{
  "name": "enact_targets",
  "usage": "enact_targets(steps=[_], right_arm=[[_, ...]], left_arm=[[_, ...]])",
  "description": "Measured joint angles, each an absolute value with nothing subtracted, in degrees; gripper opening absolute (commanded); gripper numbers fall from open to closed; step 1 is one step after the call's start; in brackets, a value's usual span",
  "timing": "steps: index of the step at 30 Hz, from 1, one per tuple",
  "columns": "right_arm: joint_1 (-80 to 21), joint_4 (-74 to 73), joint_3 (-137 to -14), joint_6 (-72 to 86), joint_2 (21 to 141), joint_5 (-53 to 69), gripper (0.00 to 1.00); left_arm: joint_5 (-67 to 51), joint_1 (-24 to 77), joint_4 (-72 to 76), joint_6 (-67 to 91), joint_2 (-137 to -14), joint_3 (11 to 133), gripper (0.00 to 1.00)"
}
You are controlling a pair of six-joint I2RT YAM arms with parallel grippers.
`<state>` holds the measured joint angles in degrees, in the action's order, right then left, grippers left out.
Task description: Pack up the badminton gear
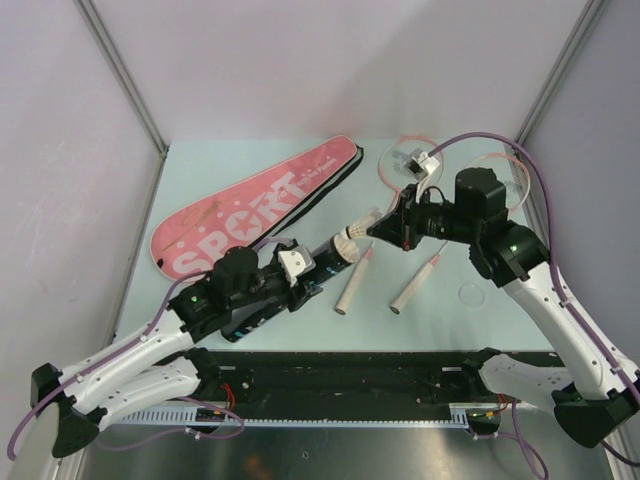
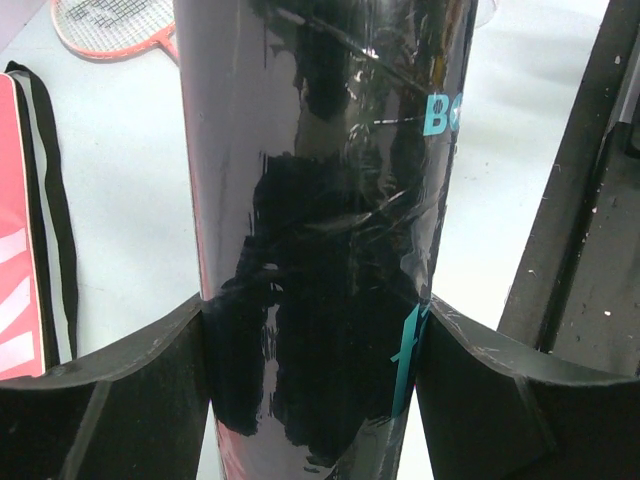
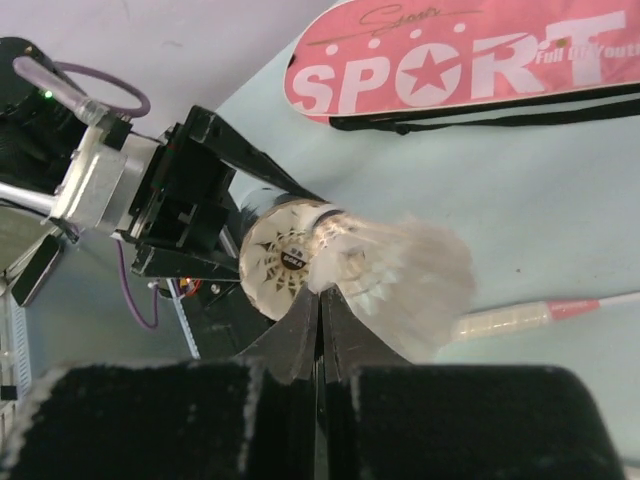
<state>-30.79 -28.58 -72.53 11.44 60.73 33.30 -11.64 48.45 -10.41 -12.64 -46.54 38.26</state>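
My left gripper (image 1: 290, 285) (image 2: 315, 335) is closed round the long black tube (image 1: 325, 262) (image 2: 320, 190), one finger on each side, and holds it slanted above the table. At the tube's upper end a white round patterned face (image 3: 283, 262) shows. My right gripper (image 1: 388, 230) (image 3: 322, 305) is shut on the feather skirt of a white shuttlecock (image 1: 362, 228) (image 3: 405, 275), which lies right against that end. The pink bag lettered "SPORT" (image 1: 250, 205) (image 3: 460, 60) lies flat behind the tube. Two pink-rimmed rackets (image 1: 410, 160) (image 1: 505, 175) lie at the back right.
The rackets' pale handles (image 1: 353, 285) (image 1: 415, 283) point toward the near edge, just right of the tube. One handle (image 3: 510, 320) lies under the shuttlecock. A racket head (image 2: 110, 25) and the bag's black edge (image 2: 45, 200) lie beside the tube. Side walls close in the table.
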Motion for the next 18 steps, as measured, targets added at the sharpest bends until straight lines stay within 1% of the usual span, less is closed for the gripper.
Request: enact_targets(steps=[12, 14, 15, 16, 17, 18], right_arm=[[-34.35, -35.90, -72.58, 9.80, 58.02, 33.93, 0.00], [-35.62, -35.73, -72.58, 10.00, 58.76, 33.89, 0.11], [-36.53, -35.24, -72.60, 10.37, 59.55, 33.93, 0.24], [-37.32, -34.52, -72.60, 11.14, 60.53, 34.30, 0.34], [-37.87, -33.47, -72.49, 12.19, 61.63, 34.96, 0.47], [-38.22, -31.90, -72.12, 13.34, 62.57, 35.86, 0.65]], left_arm=[[-12.60, 48.47, -10.55, -13.08, -46.94, 38.28, 0.13], [-13.02, 48.47, -10.55, -13.10, -46.94, 38.28, 0.13], [-13.52, 48.47, -10.55, -13.13, -46.94, 38.28, 0.13], [-13.93, 48.47, -10.55, -13.13, -46.94, 38.28, 0.13], [-14.17, 48.47, -10.52, -13.13, -46.94, 38.28, 0.13], [-14.44, 48.47, -10.52, -13.10, -46.94, 38.28, 0.13]])
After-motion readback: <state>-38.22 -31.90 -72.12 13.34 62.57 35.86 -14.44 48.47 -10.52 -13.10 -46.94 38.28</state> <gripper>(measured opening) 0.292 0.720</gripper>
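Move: The right hand holds a shuttlecock; the open mouth of the tube lies about 5 cm to its left, some 4 cm back and 6 cm below. On the table roughly 30 cm below, the nearer racket's grip is almost directly beneath the hand, and the other racket's grip is some 18 cm to the right, level with it. From the left hand, still gripping the tube, the mouth is about 6 cm ahead, 8 cm right and 8 cm higher. The right hand carries its pinched shuttlecock back about 4 cm to line it up with the tube mouth, then swings left some 3 cm towards the tube while sinking about 2 cm, turning roughly 10 degrees counter-clockwise and setting the cork end into the mouth. Over the last of that leftward push its fingers open part-way around the feathers, while the left hand keeps its grip and holds the tube tilted, mouth up, nearly still. ##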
